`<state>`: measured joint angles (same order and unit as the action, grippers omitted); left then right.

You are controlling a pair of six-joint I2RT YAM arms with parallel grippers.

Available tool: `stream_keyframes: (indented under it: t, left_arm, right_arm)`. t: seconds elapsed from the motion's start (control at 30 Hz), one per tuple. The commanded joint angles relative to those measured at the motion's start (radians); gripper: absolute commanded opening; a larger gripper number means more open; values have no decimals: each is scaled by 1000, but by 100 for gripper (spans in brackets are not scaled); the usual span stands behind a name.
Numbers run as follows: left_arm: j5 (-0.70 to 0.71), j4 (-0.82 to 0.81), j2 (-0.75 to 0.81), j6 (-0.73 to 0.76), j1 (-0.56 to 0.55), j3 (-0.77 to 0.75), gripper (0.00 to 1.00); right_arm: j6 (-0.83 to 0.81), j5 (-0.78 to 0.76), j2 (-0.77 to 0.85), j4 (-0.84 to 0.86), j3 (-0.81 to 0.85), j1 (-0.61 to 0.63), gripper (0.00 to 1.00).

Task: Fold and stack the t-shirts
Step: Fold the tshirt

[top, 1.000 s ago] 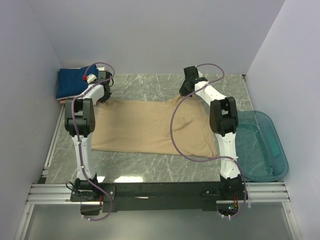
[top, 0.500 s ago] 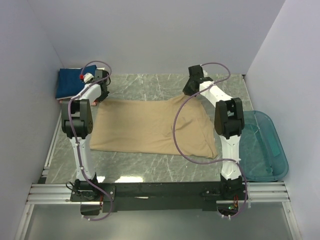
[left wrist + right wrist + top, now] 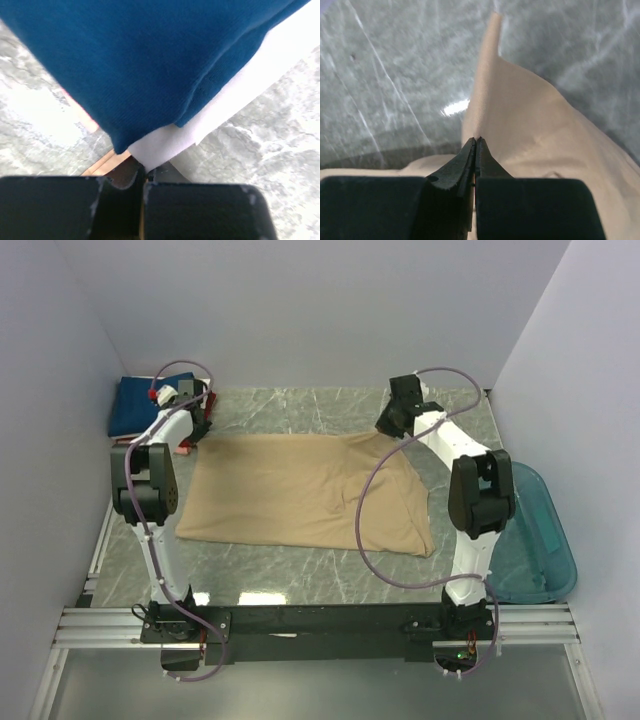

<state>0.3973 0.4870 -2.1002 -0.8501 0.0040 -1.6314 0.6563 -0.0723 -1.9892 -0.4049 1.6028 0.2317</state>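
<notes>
The tan t-shirt (image 3: 300, 490) lies spread flat across the table. My left gripper (image 3: 193, 428) is shut on its far left corner; in the left wrist view a tan sliver shows between the closed fingers (image 3: 165, 200). My right gripper (image 3: 388, 428) is shut on the far right corner, and a ridge of tan cloth (image 3: 520, 115) rises from the closed tips (image 3: 476, 140). Folded t-shirts are stacked at the far left (image 3: 135, 405): navy (image 3: 150, 60) on top, white (image 3: 225, 105) under it, and a pink edge (image 3: 80, 110) below.
A teal translucent tub (image 3: 525, 530) stands at the right edge of the table beside the right arm. Walls close in on the left, back and right. A metal rail (image 3: 320, 625) with both arm bases runs along the near edge.
The right gripper has shut on the shirt's far right corner. Both grippers have moved outward, left to the left and right to the right, and the shirt's far edge lies wider and flatter.
</notes>
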Motion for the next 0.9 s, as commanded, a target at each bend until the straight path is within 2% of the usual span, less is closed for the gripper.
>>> stream_keyframes:
  t: [0.0, 0.27, 0.57, 0.73, 0.87]
  left_arm:
    - [-12, -27, 106, 22, 19, 21, 1]
    - [-49, -59, 175, 20, 24, 103, 1]
    - [-129, -160, 290, 14, 22, 248, 1]
    - [-188, -269, 342, 23, 25, 330, 1]
    - [-207, -243, 297, 48, 34, 277, 1]
  right_arm:
    - [11, -37, 101, 55, -72, -6, 0]
    - [43, -84, 294, 75, -271, 11, 0]
    - [91, -124, 506, 94, -484, 38, 0]
    - [95, -133, 556, 98, -561, 44, 0]
    - [91, -126, 576, 100, -577, 44, 0]
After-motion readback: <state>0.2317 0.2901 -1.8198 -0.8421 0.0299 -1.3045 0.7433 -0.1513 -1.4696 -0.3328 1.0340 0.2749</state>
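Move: The left gripper already holds the tan t-shirt's far left corner. The near left corner lies about 28 cm back, 4 cm left and 5 cm below it, and the folded stack's middle some 8 cm ahead, 10 cm left and 3 cm below. The right gripper already pinches the far edge. The near right corner is about 31 cm back, 10 cm right and 9 cm below it, and the teal bin roughly 27 cm back, 27 cm right and 7 cm below. Keep both grippers shut on the t-shirt's far edge and draw the right one back about 13 cm over the cloth towards the near edge, rising a few centimetres midway, then sinking. Ease the left gripper up first, then back, about 4 cm, tipping its fingers slightly outward; the white shirt's corner from the stack stays caught at its fingertips. ##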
